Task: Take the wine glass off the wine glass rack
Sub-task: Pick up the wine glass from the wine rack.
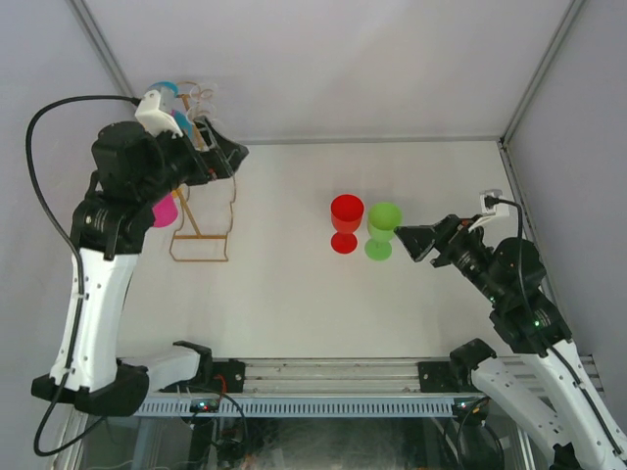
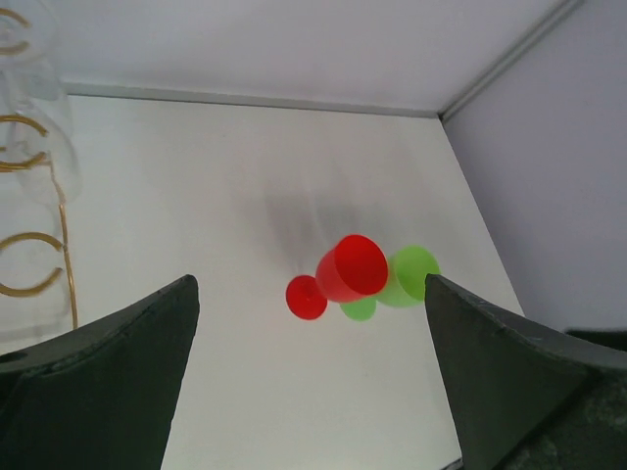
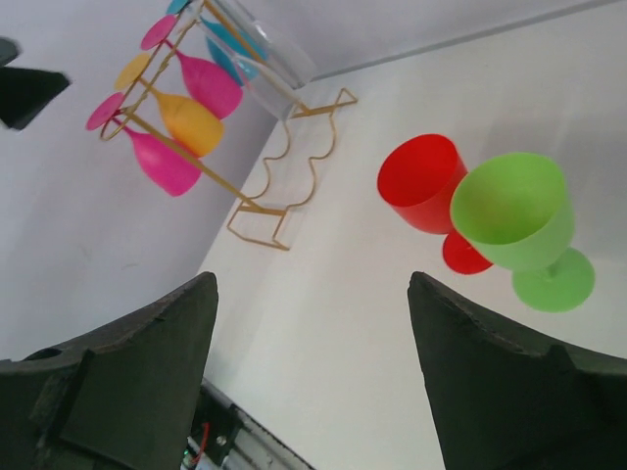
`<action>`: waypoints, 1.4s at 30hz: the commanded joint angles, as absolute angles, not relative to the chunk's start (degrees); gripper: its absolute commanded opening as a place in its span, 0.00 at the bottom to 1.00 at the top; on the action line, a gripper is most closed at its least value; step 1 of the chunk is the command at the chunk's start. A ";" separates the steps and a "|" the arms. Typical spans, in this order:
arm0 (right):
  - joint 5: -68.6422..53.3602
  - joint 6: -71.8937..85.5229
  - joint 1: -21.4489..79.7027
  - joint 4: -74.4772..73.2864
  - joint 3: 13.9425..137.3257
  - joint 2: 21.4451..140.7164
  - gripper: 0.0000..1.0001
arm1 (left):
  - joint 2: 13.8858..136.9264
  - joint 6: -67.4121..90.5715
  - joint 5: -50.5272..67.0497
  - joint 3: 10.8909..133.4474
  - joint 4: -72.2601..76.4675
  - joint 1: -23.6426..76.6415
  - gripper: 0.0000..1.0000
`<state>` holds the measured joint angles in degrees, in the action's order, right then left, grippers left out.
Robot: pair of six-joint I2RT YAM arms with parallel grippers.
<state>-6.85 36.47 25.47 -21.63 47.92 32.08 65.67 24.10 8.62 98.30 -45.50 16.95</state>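
Note:
The gold wire wine glass rack [image 1: 202, 239] stands at the far left of the table. Pink [image 3: 165, 162], orange [image 3: 188, 121], blue [image 3: 227, 51] and clear [image 3: 269, 49] wine glasses hang on it upside down. A red glass [image 1: 346, 223] and a green glass [image 1: 383, 229] stand upright side by side mid-table. My left gripper [image 1: 223, 157] is raised beside the rack's top, open, with nothing between its fingers [image 2: 118, 372]. My right gripper [image 1: 407, 241] is open just right of the green glass [image 3: 514, 211], apart from it and empty.
White walls close in the table at the back and on both sides. The rack's gold hooks [image 2: 29, 245] and a clear glass [image 2: 39, 127] sit at the left edge of the left wrist view. The arm bases and a rail [image 1: 313, 392] line the near edge.

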 commanded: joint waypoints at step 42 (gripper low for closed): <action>-9.97 52.19 25.41 -28.90 43.87 23.75 0.79 | 101.84 38.11 13.09 126.48 -45.08 -7.21 0.72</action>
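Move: From my left hand, the middle of the nearer clear wine glass hangs about 22 cm ahead, 11 cm to the left and 22 cm below. The other clear glass is some 8 cm beyond it. In the rack's left-hand column, sitting a little higher, the pink glass stands about 9 cm left of it and the blue glass about 8 cm left and 6 cm farther out. From my right hand, that nearer clear glass lies about 30 cm ahead, 48 cm left and 9 cm below. I sweep my left hand forward and left over the rack towards the nearer clear glass's foot, about 19 cm forward and 13 cm left, swinging counter-clockwise some 25 degrees; then I ease ahead and down, tipping the fingers lower and narrowing them to about three quarters, touching nothing yet. My right hand, open and empty, backs off about 4 cm and sinks a little, away from the green glass. ##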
